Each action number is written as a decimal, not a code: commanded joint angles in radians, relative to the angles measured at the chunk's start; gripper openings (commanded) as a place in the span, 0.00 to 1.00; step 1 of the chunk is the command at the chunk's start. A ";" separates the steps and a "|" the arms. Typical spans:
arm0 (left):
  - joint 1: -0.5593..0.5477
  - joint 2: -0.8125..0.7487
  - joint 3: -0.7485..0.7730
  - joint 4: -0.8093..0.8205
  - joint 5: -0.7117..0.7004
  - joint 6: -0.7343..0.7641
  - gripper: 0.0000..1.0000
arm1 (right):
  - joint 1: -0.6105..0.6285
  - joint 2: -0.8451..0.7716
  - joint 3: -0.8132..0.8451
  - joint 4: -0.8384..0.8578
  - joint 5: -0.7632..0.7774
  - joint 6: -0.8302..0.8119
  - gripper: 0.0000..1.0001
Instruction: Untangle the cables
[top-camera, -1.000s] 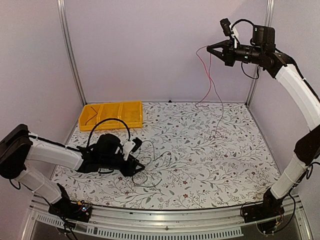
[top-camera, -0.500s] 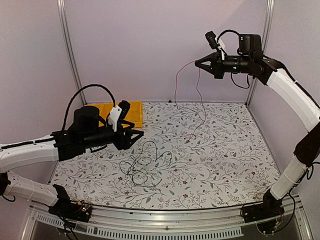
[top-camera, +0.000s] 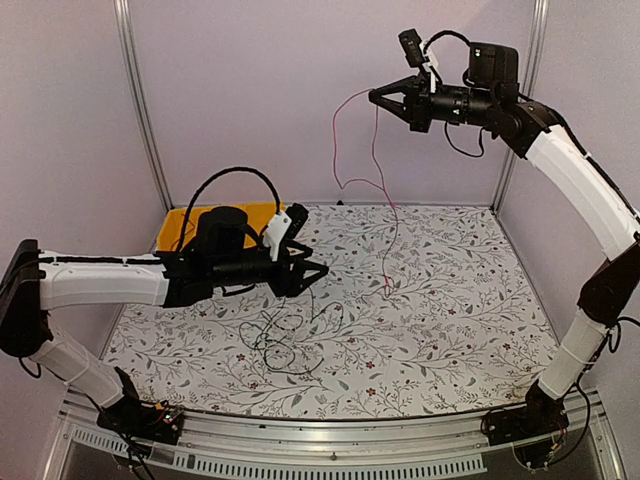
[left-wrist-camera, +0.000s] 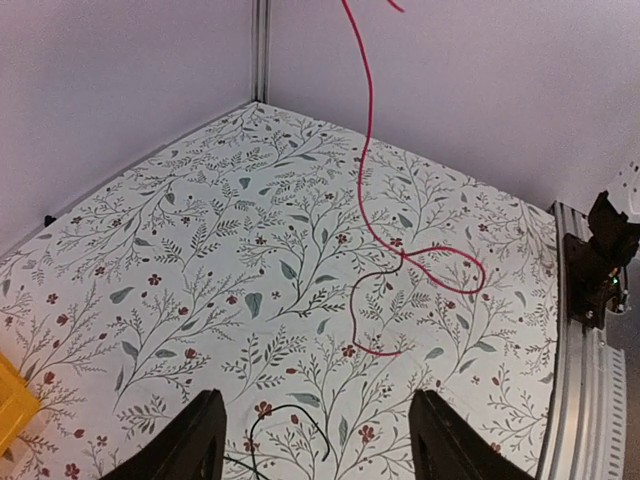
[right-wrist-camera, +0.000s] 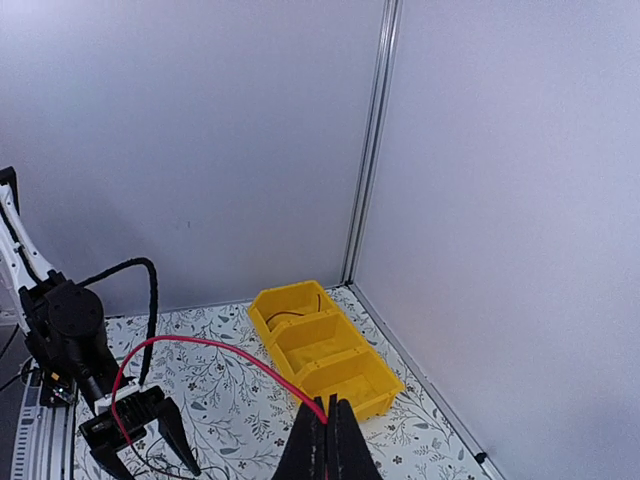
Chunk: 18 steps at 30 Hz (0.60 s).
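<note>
My right gripper is high near the back wall, shut on the thin red cable. That cable hangs in loose loops, and its lower end reaches the table. The right wrist view shows the jaws pinched on the red cable. A tangle of thin black cables lies on the floral table in front of the left arm. My left gripper hovers above the table, open and empty. In the left wrist view, a black loop lies below the gripper, and the red cable dangles ahead.
A yellow three-compartment bin stands at the back left, partly hidden behind the left arm in the top view. One compartment holds a thin black wire. Purple walls and metal posts enclose the table. A metal rail runs along the near edge.
My left arm lifted off the black tangle and swung right and forward, its jaws opening wider. The right arm moved left, carrying the red cable across with it.
</note>
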 joint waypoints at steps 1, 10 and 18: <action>-0.014 0.062 0.031 0.132 0.024 0.018 0.66 | 0.024 0.039 0.065 0.054 0.022 0.058 0.00; -0.015 0.175 0.080 0.267 -0.022 -0.054 0.68 | 0.064 0.111 0.138 0.080 0.029 0.069 0.00; -0.014 0.243 0.149 0.423 -0.088 -0.067 0.63 | 0.074 0.154 0.161 0.098 0.032 0.099 0.00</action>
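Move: Some 13 cm to the right of the empty left gripper and about 6 cm ahead hangs the red cable's long strand, roughly level with it; this part is about 25 cm below the right fingers, 3 cm to their right and 3 cm back. The red cable's upper loop hangs about 15 cm above the left hand, 4 cm right and 7 cm ahead. The dark cable lies on the table 21 cm below, 7 cm left and 6 cm back. Reaching forward and right towards the hanging red strand, the left gripper travels about 5 cm with its fingers still open; it first dips a little, then swings up some 4 cm as the fingertips tip up roughly 10 degrees. Meanwhile the right hand keeps its pinch and carries the red cable about 4 cm left towards the left gripper, rising slightly and sinking back. ##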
